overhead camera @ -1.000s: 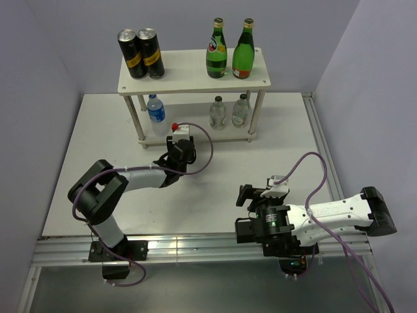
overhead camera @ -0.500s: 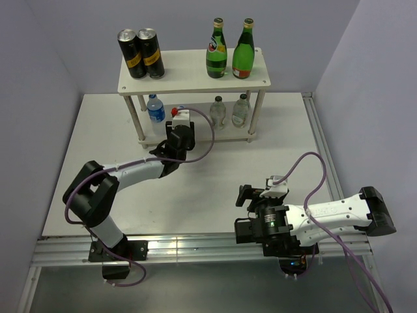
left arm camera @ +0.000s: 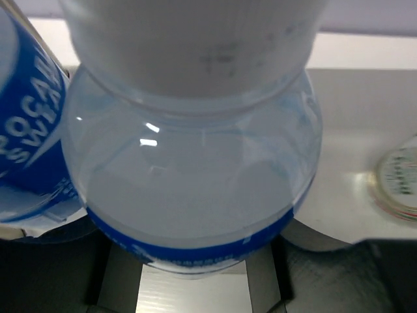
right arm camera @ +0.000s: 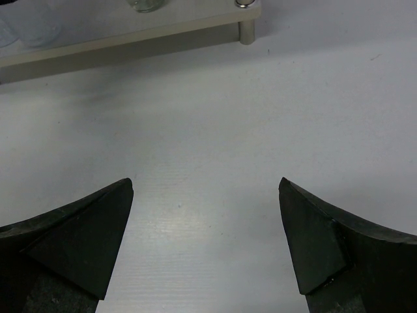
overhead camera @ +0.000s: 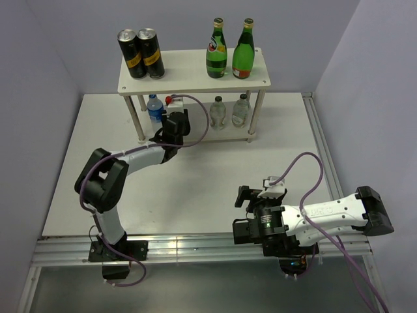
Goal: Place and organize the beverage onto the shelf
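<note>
The cream-white two-tier shelf (overhead camera: 189,77) stands at the back of the table. My left gripper (overhead camera: 171,112) reaches under its upper board and is shut on a clear bottle with a blue band (left arm camera: 195,189), which fills the left wrist view. In the top view the wrist and upper board mostly hide this bottle. A blue-labelled water bottle (overhead camera: 155,108) stands on the lower tier just left of it, and also shows in the left wrist view (left arm camera: 26,130). My right gripper (overhead camera: 251,195) is open and empty over bare table (right arm camera: 205,222).
Two black cans (overhead camera: 142,53) and two green bottles (overhead camera: 229,49) stand on the upper board. Two clear bottles (overhead camera: 229,111) stand on the lower tier at the right. Walls close in the table on three sides. A rail runs along the near edge.
My left arm has carried the bottle away from the table's middle, back toward the shelf and in under the upper board beside the blue-labelled bottle. The right arm has barely moved.
</note>
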`<state>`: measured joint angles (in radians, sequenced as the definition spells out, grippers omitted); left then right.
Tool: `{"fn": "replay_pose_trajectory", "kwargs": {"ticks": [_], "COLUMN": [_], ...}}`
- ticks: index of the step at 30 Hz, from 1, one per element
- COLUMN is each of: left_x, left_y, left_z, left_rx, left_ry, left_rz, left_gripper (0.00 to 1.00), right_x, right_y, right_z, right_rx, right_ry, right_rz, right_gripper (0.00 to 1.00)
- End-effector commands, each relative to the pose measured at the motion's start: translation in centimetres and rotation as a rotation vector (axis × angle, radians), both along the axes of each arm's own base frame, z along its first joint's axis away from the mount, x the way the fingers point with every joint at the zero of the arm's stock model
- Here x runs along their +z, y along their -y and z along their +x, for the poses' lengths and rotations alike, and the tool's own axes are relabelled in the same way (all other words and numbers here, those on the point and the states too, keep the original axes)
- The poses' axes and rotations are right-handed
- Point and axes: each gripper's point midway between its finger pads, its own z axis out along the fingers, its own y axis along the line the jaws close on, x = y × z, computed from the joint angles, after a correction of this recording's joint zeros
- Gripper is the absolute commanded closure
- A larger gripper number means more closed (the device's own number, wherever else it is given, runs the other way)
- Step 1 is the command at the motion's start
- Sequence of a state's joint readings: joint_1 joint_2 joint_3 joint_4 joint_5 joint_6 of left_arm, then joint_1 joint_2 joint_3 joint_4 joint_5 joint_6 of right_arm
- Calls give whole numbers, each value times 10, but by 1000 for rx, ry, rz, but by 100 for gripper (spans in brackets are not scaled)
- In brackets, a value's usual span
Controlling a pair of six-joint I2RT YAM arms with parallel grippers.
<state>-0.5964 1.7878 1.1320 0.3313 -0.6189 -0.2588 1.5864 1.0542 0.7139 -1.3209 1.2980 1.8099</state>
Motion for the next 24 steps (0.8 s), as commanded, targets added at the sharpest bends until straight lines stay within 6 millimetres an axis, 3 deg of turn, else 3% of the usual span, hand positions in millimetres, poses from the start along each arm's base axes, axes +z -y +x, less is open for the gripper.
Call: {"fn": "replay_pose_trajectory", "kwargs": {"ticks": [1, 9, 12, 15, 16, 19, 22, 24], "left_x": [58, 40, 38, 36, 36, 33, 34, 35], "left_y": [5, 1, 0, 2, 1, 0, -2, -2], "left_z": [29, 33, 32, 30, 29, 25, 22, 19], "left_rx": [9, 18, 14, 6, 4, -1, -1, -3], "left_ry": [174, 152, 150, 142, 141, 135, 137, 136], "left_rz": [-145, -152, -155, -156, -157, -158, -159, -162], "left_gripper": [100, 96, 83, 61, 49, 31, 17, 15], "right_x": [11, 10, 10, 10, 10, 9, 10, 10], "right_y": [-5, -6, -6, -6, -6, -5, -5, -5], "right_z": [3, 3, 3, 3, 3, 3, 3, 3], "right_rx": [2, 2, 0, -1, -2, -3, -4, -4], "right_ry": [46, 49, 50, 51, 52, 52, 52, 52], "right_rz": [40, 27, 24, 19, 21, 19, 21, 24], "right_gripper": [0, 0, 0, 0, 0, 0, 0, 0]}}
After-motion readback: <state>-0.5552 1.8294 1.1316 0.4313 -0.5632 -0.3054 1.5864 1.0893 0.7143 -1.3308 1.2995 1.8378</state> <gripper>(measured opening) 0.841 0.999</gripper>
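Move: The left hand holds a blue-labelled water bottle just above the lower shelf; its free spot on the board is about 2 cm ahead, 1 cm left and 9 cm below. The first water bottle stands some 7 cm left and 1 cm ahead, nearly touching it. The near clear bottle is about 15 cm right and the far clear bottle about 23 cm right, each 2 cm ahead. From the right hand the spot lies about 31 cm ahead, 28 cm left and 9 cm below. Still pinching the blue-labelled bottle beside its twin, the left hand slides it about 2 cm forward, a touch left and slightly down onto the lower board, then holds there. The fingers then spread by roughly a quarter of their range, letting go of the bottle's sides, while the wrist rolls about 5 degrees and the hand eases slightly right and up. ##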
